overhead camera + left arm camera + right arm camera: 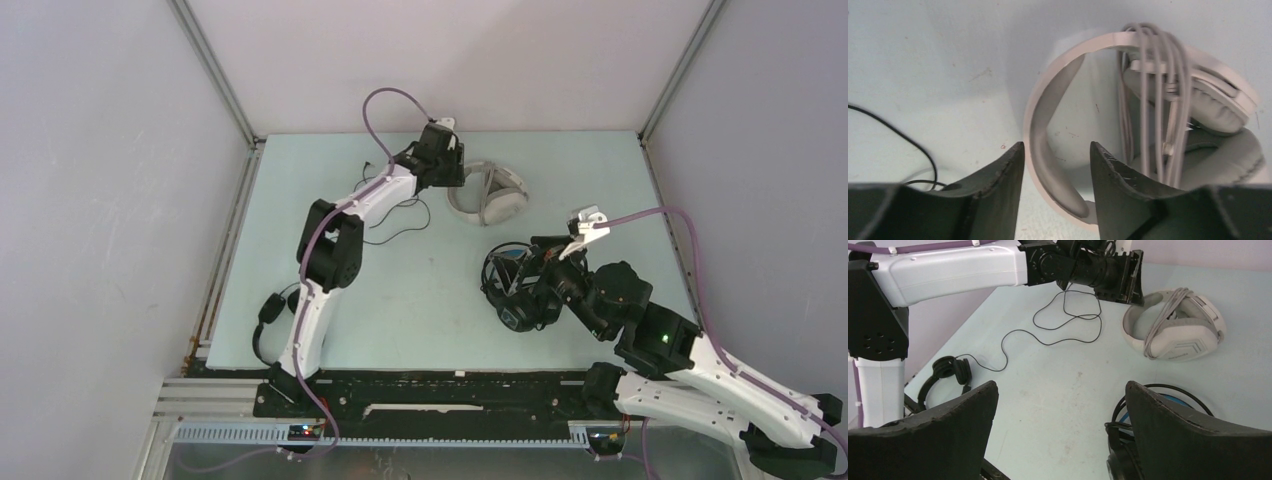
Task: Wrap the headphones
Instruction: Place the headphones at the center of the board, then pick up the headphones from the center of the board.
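The white-grey headphones [497, 198] lie at the back of the table, their grey cable [1159, 95] wound over the band and cups. My left gripper [1055, 148] is open and just above the padded headband [1040, 120]. My right gripper [1060, 385] is wide open above bare table, with nothing between its fingers. The bulky black headphones with blue accents [1115, 440] sit beside its right finger. The small black headphones [948, 371] lie near the left arm's base, and their thin black cable [1048, 335] trails loose across the table.
The thin cable loops under the left forearm [385, 190]. Grey walls close in the table on the left, back and right. A black rail [430, 395] runs along the near edge between the arm bases.
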`<state>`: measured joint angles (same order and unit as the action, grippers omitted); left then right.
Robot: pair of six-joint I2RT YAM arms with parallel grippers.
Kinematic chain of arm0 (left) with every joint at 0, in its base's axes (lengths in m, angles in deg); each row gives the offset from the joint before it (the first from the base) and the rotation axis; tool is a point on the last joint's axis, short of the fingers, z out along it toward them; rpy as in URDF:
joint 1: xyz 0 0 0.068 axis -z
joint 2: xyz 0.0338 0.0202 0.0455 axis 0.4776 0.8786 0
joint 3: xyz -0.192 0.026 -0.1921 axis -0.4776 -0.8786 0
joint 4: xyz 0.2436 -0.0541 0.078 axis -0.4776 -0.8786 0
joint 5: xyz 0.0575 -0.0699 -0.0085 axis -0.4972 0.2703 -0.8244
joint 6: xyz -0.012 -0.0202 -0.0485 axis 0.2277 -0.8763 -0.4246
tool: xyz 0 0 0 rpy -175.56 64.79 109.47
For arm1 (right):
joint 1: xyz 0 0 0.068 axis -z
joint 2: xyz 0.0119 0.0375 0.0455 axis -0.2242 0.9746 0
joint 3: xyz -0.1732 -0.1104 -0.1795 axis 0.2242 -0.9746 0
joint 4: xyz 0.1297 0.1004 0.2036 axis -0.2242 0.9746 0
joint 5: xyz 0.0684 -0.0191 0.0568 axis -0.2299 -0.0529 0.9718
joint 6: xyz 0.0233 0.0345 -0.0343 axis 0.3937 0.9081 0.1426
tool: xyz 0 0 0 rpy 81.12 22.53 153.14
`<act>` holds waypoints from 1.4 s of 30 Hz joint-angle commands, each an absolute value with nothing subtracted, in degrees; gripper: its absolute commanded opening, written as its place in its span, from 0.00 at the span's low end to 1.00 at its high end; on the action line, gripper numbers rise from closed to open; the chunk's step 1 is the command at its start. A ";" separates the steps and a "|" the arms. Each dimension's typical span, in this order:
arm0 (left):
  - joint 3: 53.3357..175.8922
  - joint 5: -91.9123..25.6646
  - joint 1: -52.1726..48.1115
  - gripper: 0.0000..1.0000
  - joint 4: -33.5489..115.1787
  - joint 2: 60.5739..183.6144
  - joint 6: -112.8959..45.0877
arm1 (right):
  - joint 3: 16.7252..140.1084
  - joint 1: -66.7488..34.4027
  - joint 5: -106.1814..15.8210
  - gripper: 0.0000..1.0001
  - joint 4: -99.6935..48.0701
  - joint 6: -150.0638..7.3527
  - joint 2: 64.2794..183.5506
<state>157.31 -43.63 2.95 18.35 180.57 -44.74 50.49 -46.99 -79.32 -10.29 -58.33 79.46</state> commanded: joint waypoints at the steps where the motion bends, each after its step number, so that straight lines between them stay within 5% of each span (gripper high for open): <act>1: 156.48 -41.85 2.24 0.59 16.43 172.32 -41.28 | 50.86 -46.69 -78.84 0.99 -13.37 -54.61 79.86; 7: 156.10 -38.30 2.14 0.78 10.63 167.83 -39.34 | 50.86 -46.64 -77.50 1.00 -11.24 -52.59 82.08; 11: 153.60 -37.16 2.14 1.00 5.13 162.00 -36.84 | 50.84 -46.64 -77.44 1.00 -8.43 -51.16 84.20; 26: 128.14 -47.80 -0.58 1.00 5.63 134.77 -42.99 | 50.16 -46.43 -78.10 0.99 -8.57 -43.73 93.13; 37: 103.68 -63.05 -15.36 1.00 5.17 109.57 -65.31 | 49.98 -46.46 -65.64 1.00 -15.85 -45.18 96.57; 42: 99.79 -66.69 -22.88 0.97 -10.71 105.52 -83.49 | 49.79 -46.52 -63.82 1.00 -16.16 -45.00 96.21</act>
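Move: The black headphones lie far from my left hand: roughly 35 cm back, 34 cm to its left and 5 cm below. The white headphones are close under it, their middle 8 cm to its right; the thin cable's loops lie 16 cm left and 6 cm back. From my right hand the black headphones are about 46 cm left, 2 cm back and 27 cm down, with the blue-lined headset 7 cm ahead, 4 cm right and 25 cm below. I lift my left hand clear of the white headphones, opening its fingers from half to wide, rise some 14 cm and draw back, then swing left over the thin cable towards the black headphones, about 30 cm left and 21 cm back in all, turning some 45 degrees counter-clockwise. My open right hand sinks about 8 cm, tipping down nearly 20 degrees, and drifts as far left. ##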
